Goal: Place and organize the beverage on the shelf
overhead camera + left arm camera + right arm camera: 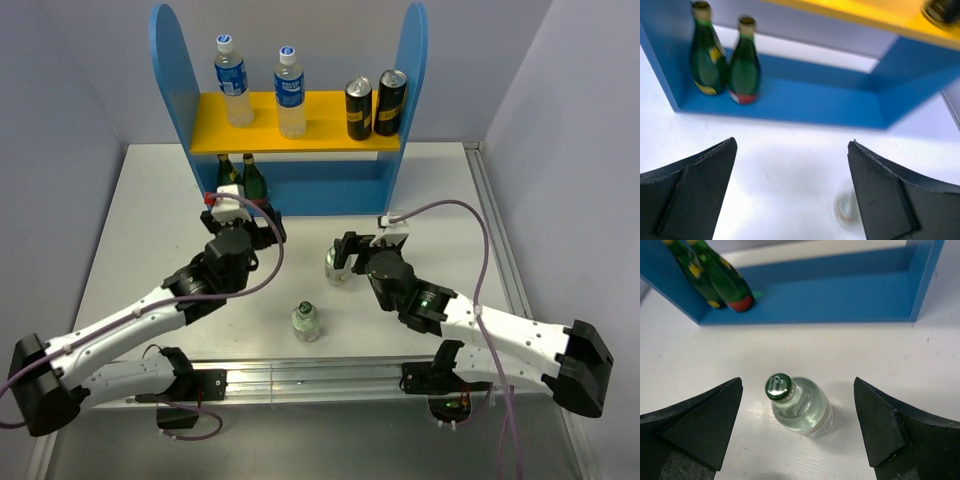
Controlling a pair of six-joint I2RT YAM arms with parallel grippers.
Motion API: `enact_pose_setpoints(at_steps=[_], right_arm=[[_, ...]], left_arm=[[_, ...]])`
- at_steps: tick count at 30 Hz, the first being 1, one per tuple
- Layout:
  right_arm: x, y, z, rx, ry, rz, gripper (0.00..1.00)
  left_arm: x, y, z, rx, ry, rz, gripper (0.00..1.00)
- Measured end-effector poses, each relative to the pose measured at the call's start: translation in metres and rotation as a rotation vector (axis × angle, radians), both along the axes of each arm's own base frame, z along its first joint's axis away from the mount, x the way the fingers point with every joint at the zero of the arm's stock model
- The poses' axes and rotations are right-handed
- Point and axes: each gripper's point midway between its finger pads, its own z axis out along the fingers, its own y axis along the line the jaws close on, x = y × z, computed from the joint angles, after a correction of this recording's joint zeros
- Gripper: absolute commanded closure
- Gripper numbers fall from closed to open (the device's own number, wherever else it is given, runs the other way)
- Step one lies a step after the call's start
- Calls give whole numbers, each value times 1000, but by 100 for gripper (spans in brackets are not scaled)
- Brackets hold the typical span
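Observation:
The shelf (170, 70) stands at the back. Two clear blue-label bottles (232, 80) (290, 90) stand on its yellow board. Two dark green bottles (227, 172) (252, 178) stand at the left of its blue base (805, 107), also seen as green bottles (707, 55) (743, 62) in the left wrist view. My left gripper (262, 215) (792, 141) hangs open and holds nothing, just in front of them. One short clear bottle (333, 268) (800, 407) with a green cap stands upright on the table below and beyond the fingers of my open right gripper (340, 260) (798, 381), untouched. A second short bottle (306, 320) stands nearer the front.
Two black-and-gold cans (358, 108) (389, 102) stand at the right of the yellow board. The right half of the blue base (840, 295) is bare. A blurred round object (846, 209) shows beside my left gripper's right finger. A metal rail (320, 375) runs along the table's near edge.

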Motion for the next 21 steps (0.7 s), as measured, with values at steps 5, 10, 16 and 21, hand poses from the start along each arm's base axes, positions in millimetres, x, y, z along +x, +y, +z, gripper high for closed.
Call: enact_pose_setpoints(at_steps=[5,10,16,21], right_arm=[[7,14,-39,-53,98,20,2],[14,29,-62,-93,156,28,3],[29,43,-70,-125,163,2,13],[39,40,-75,-159,155,-55,66]], left_arm=[[-41,-9,-11,-11,76,-74,1],[-79,-15,-34,32,150,-134,1],[-97,-3,-56,71,195,-119,1],[-102,9,-62,80,204,-97,1]])
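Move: The clear green-capped bottle stands some 5 cm ahead of the right hand and 4 cm to its left, its middle roughly 13 cm below. The second clear bottle is about 10 cm back from this hand and 11 cm to its left; the two green bottles on the lower shelf are some 27 cm ahead and 25 cm left. From the left hand, the green-capped bottle lies nearly level, 2 cm ahead, about 22 cm right and 18 cm below. The neck of the nearer-shelf clear bottle ends up between the right hand's fingers: the hand sinks about 7 cm, then eases forward and left, 4 cm each, tipping down some 10 degrees, and late on closes to about half open around the cap. The empty left hand backs off 10 cm from the shelf and sinks 6, also tipping down. ##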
